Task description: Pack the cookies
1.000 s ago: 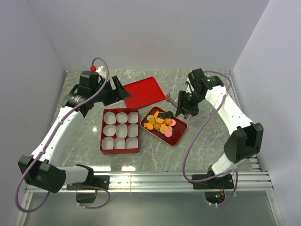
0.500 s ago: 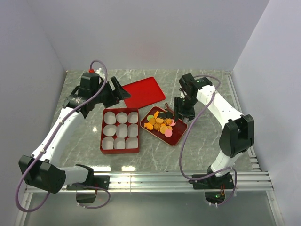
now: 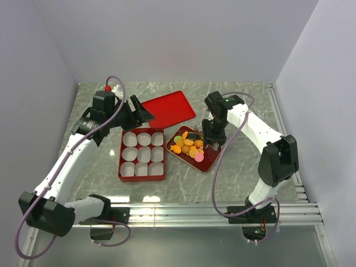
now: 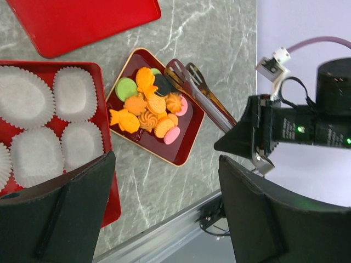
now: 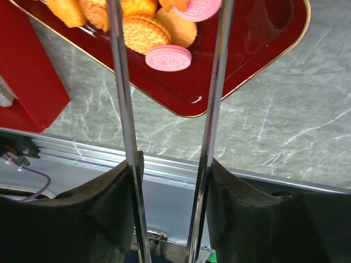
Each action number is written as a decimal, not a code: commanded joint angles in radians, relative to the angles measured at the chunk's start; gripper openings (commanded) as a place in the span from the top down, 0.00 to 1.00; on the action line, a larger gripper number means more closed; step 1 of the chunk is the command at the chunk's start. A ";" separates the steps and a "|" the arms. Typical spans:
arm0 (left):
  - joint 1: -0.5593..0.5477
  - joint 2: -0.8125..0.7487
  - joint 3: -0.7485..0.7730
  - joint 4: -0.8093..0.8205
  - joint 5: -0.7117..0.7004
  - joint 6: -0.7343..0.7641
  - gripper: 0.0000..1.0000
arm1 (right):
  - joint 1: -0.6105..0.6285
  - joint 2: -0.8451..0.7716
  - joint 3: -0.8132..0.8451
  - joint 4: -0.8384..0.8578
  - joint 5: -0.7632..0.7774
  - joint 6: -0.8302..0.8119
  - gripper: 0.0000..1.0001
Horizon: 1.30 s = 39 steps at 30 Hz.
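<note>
The cookies (image 3: 189, 146) are a heap of orange, green, pink and black pieces on a small dark red tray (image 3: 210, 160). My right gripper (image 3: 212, 135) is shut on metal tongs (image 4: 198, 94), which slant down over the tray's right side. In the right wrist view the tongs' two arms (image 5: 123, 104) stand apart on either side of a pink cookie (image 5: 168, 57), and their tips run out of the frame. My right gripper (image 5: 174, 164) shows its pads pressed on both arms. My left gripper (image 3: 139, 111) hangs open above the back of the red box (image 3: 120, 168), holding nothing.
The red box holds several white paper cups (image 3: 143, 154), all without cookies. A flat red lid (image 3: 167, 108) lies behind the box. The table's front metal rail (image 3: 183, 212) runs along the near edge. White walls close in the sides and back.
My right arm has lowered the tongs a little towards the cookies; the tongs' arms have come a little closer together. The left gripper has barely moved.
</note>
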 commanded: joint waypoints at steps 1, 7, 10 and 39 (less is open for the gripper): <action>-0.004 -0.046 -0.028 0.036 0.041 0.034 0.18 | 0.014 -0.004 -0.021 0.029 0.027 0.051 0.50; -0.003 -0.088 -0.077 0.039 0.074 0.055 0.18 | 0.037 0.008 -0.026 0.046 0.052 0.093 0.59; -0.003 -0.097 -0.100 0.050 0.081 0.048 0.19 | 0.050 0.016 -0.009 0.041 0.065 0.107 0.65; -0.003 -0.125 -0.104 0.079 0.035 0.077 0.19 | 0.147 0.134 0.594 -0.112 -0.019 0.124 0.84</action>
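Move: The black cookie my tongs go for, the right one of two, lies about 9 cm ahead of my right hand, 6 cm to its left and 12 cm below. The other black cookie sits level with it, 4 cm farther left; a pink cookie lies some 5 cm nearer my base and 3 cm to its right. From my empty left hand the target is roughly 23 cm right, 4 cm ahead, 25 cm down. With my right fingers I squeeze the tongs together until they pinch the black cookie, easing down and left by about 1 cm as they close. I hold that squeeze briefly, then lift quickly some 11 cm, also forward and left about 6 cm each, swinging the fingertips forward some 15 degrees. My open left hand backs off and sinks about 2 cm. ##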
